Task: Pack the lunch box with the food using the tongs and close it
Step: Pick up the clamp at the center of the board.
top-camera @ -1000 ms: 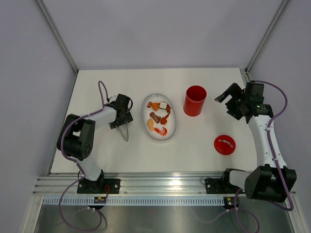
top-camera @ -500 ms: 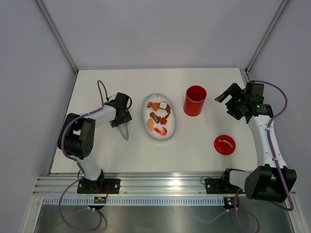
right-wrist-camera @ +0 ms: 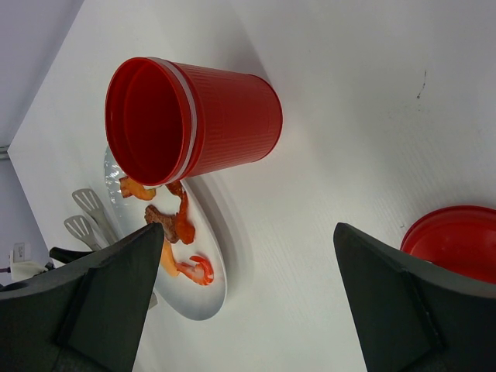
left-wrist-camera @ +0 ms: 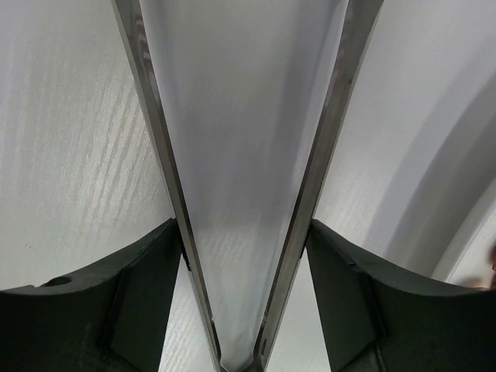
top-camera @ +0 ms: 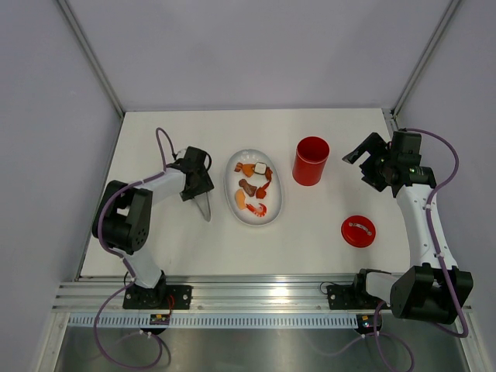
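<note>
The silver tongs (top-camera: 204, 206) lie left of the white plate, tips toward the far edge. My left gripper (top-camera: 197, 184) is shut on them near their joined end. In the left wrist view both fingers (left-wrist-camera: 116, 310) press against the outside of the two tong arms (left-wrist-camera: 159, 139), which spread away in a V. The food (top-camera: 254, 188), orange, red and brown pieces, lies on the plate. The red lunch box (top-camera: 311, 160) stands open and upright right of the plate; its inside (right-wrist-camera: 151, 116) looks empty. Its lid (top-camera: 358, 231) lies flat nearer the front. My right gripper (top-camera: 364, 164) hangs open, right of the lunch box, holding nothing.
The white oval plate (top-camera: 230, 200) sits between the tongs and the lunch box. The right wrist view shows the plate (right-wrist-camera: 205, 298), the tong tips (right-wrist-camera: 89, 213) beyond it and the lid (right-wrist-camera: 457, 240) at right. Grey walls enclose the table on three sides.
My left gripper has narrowed onto the tongs' arms. The tongs have shifted slightly toward the plate. The right arm has not moved.
</note>
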Controlling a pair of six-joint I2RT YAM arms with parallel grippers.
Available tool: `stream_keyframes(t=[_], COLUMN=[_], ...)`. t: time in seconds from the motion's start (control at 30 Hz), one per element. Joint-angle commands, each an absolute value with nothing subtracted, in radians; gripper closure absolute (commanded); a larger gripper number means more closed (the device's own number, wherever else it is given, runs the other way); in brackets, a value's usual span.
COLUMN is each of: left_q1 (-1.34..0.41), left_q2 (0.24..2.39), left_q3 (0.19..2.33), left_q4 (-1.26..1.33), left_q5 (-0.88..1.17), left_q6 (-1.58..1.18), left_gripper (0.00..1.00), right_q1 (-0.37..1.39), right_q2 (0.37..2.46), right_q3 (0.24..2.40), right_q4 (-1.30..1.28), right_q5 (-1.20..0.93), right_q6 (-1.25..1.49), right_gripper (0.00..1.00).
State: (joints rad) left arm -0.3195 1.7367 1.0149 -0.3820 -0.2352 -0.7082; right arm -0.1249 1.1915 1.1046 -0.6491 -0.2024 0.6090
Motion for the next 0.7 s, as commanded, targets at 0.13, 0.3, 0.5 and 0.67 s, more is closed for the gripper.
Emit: stream_keyframes(t=[0.13,0.3,0.5,0.67], left_q1=[-0.336,-0.341,-0.341,-0.341], left_q2=[1.776,1.789,1.766,1.623], left_q3=[1.046,1.06,1.08,1.118], left_q4=[-0.38,-0.399,-0.459,-0.555], left_q5=[-0.213,-0.222,-0.293,-0.344], left_q6=[-0.73,-0.732,-0.703,-0.629], left_gripper=[0.38,0.65,0.82,0.91], right_q1=[-0.12,-0.12,-0.12,-0.12], right_q2=[1.17,1.169,1.167,1.167], right_q3=[1.129,1.124,1.126,1.129], right_q4=[-0.647,-0.646,-0.649,-0.652], right_q5=[-0.206,-0.206,-0.203,-0.198], right_q6=[0.595,0.598,0.595,0.592], right_gripper=[0.01,0.01,0.01,0.0])
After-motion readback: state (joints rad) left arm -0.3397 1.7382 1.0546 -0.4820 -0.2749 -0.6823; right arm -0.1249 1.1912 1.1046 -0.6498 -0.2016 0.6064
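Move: The left gripper is already low and straddles the clamp with a fingertip at each arm; the clamp's middle is about 2 cm ahead and 2 cm left of the hand point, level with it. To this hand's right, the plate's middle lies some 16 cm off and 2 cm ahead, the yellow food about 12 cm off and 2 cm back. From the right hand the clamp lies roughly 46 cm left, 4 cm ahead, 19 cm below. Squeeze the clamp's two arms together by closing the left gripper from about two-thirds open to about a fifth, letting the hand slip right by about 1 cm as it shuts. Then, keeping the pinch, draw back and left, about 1.5 cm back and a little over 1 cm left, easing slightly up with a tilt of some 5 degrees. ##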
